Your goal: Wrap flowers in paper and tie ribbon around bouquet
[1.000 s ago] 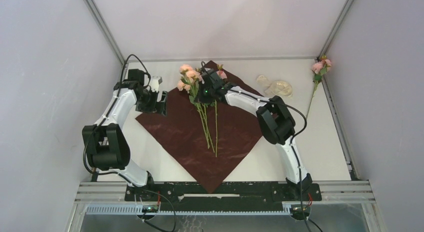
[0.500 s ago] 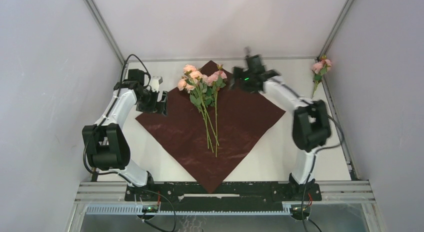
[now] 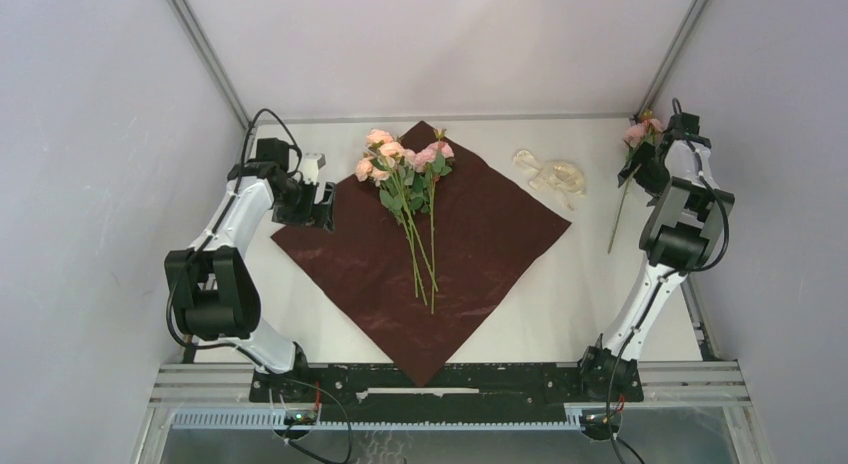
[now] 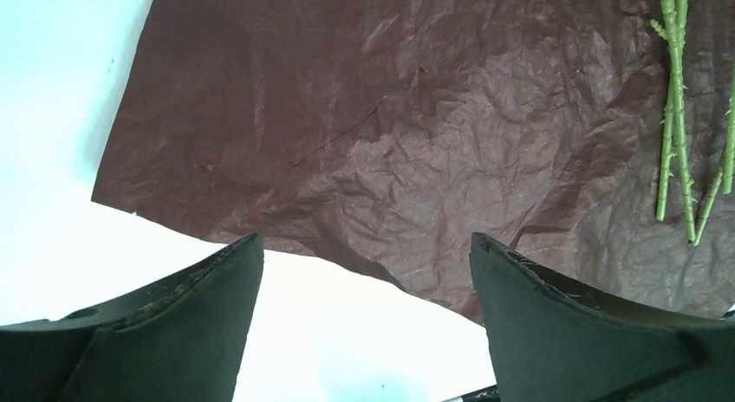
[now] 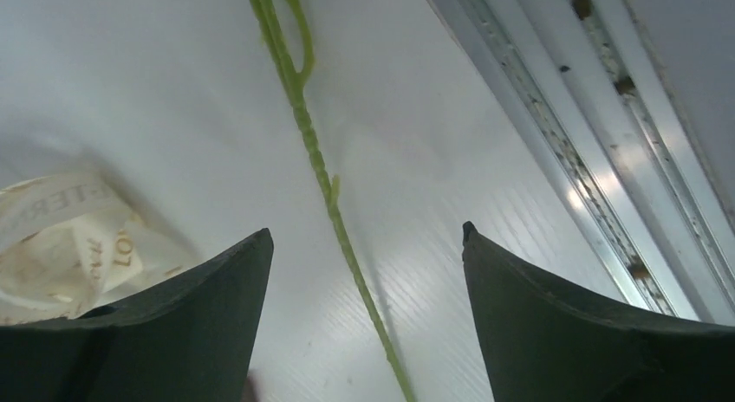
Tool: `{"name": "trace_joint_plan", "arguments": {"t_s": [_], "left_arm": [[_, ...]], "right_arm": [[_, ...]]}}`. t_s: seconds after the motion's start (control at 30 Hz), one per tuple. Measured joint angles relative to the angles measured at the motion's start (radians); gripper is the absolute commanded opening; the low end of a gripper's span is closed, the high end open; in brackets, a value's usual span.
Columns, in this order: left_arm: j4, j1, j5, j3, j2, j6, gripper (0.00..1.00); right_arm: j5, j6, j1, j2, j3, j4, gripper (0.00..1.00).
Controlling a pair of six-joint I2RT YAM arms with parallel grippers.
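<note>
The deep red paper (image 3: 470, 244) lies flat as a diamond on the white table. On its upper half lie the flowers (image 3: 400, 162), pink roses with stems running toward me. One more rose (image 3: 637, 134) lies at the far right, its stem (image 5: 316, 159) passing under my right gripper (image 5: 367, 237), which hangs open above it, apart from it. The ribbon (image 3: 555, 174) sits coiled between paper and rose. My left gripper (image 4: 367, 246) is open over the paper's left corner (image 4: 260, 159), nothing between its jaws. No wrapped bouquet is in view.
A metal frame rail (image 5: 607, 159) runs along the table's right edge, close beside the right gripper (image 3: 643, 174). Grey enclosure walls stand on the left, back and right. The left gripper (image 3: 315, 206) is near the back left.
The right arm has swung from over the bunch on the paper, across the back, to the far right above the lone rose. The left arm has not moved.
</note>
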Motion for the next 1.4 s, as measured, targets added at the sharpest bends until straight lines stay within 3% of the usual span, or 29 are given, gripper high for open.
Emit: {"name": "trace_joint_plan", "arguments": {"t_s": [0.1, 0.23, 0.3, 0.37, 0.43, 0.7, 0.8, 0.9, 0.97, 1.07, 1.17, 1.3, 1.4], "left_arm": [[0.000, 0.000, -0.003, 0.000, 0.007, 0.000, 0.93], [0.000, 0.000, -0.006, 0.000, 0.021, 0.000, 0.93], [0.000, 0.000, -0.008, 0.000, 0.028, 0.000, 0.93], [-0.001, 0.000, -0.010, 0.000, 0.032, 0.000, 0.93], [-0.001, 0.000, -0.012, 0.000, 0.032, 0.000, 0.93], [-0.002, 0.000, -0.020, 0.000, 0.032, 0.000, 0.93], [-0.002, 0.000, -0.019, 0.000, 0.029, 0.000, 0.93], [-0.001, 0.000, -0.018, 0.000, 0.014, 0.000, 0.93], [0.000, 0.000, -0.015, 0.000, 0.001, 0.000, 0.92], [0.002, 0.000, -0.014, 0.000, -0.016, 0.000, 0.92], [0.003, 0.000, -0.013, 0.000, -0.027, -0.001, 0.92], [0.009, 0.000, -0.013, -0.002, -0.040, 0.000, 0.92], [0.017, 0.000, -0.018, -0.002, -0.042, 0.000, 0.93]], "right_arm": [[-0.011, -0.037, 0.005, 0.100, 0.093, -0.049, 0.71], [-0.034, -0.074, 0.011, 0.195, 0.195, -0.093, 0.62], [-0.027, -0.095, 0.023, 0.229, 0.246, -0.120, 0.51], [-0.011, -0.117, 0.032, 0.254, 0.286, -0.135, 0.31], [-0.002, -0.133, 0.037, 0.271, 0.312, -0.148, 0.00], [0.085, -0.137, 0.071, 0.219, 0.261, -0.147, 0.00], [0.159, -0.128, 0.101, 0.102, 0.179, -0.138, 0.00], [0.239, -0.117, 0.170, -0.122, 0.069, -0.081, 0.00], [0.275, -0.103, 0.251, -0.298, -0.005, -0.016, 0.00], [0.284, -0.049, 0.485, -0.598, -0.144, 0.162, 0.00], [0.230, 0.037, 0.740, -0.735, -0.259, 0.331, 0.00], [0.156, 0.155, 0.961, -0.657, -0.314, 0.480, 0.00], [0.130, 0.218, 1.070, -0.443, -0.280, 0.536, 0.00]]}}
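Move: The last rose's stem runs between the open right fingers, its gripping spot about 3 cm ahead, 0 cm sideways and 5 cm below. From the right hand, the ribbon lies some 24 cm left and 3 cm ahead; the laid bouquet's middle is roughly 61 cm left and 8 cm back, both low on the table. From the idle left hand that stem spot is about 84 cm right, 14 cm ahead, 10 cm below. Right hand dips, pinches the rose stem, then swings it up and about 45 cm left towards the bouquet. ##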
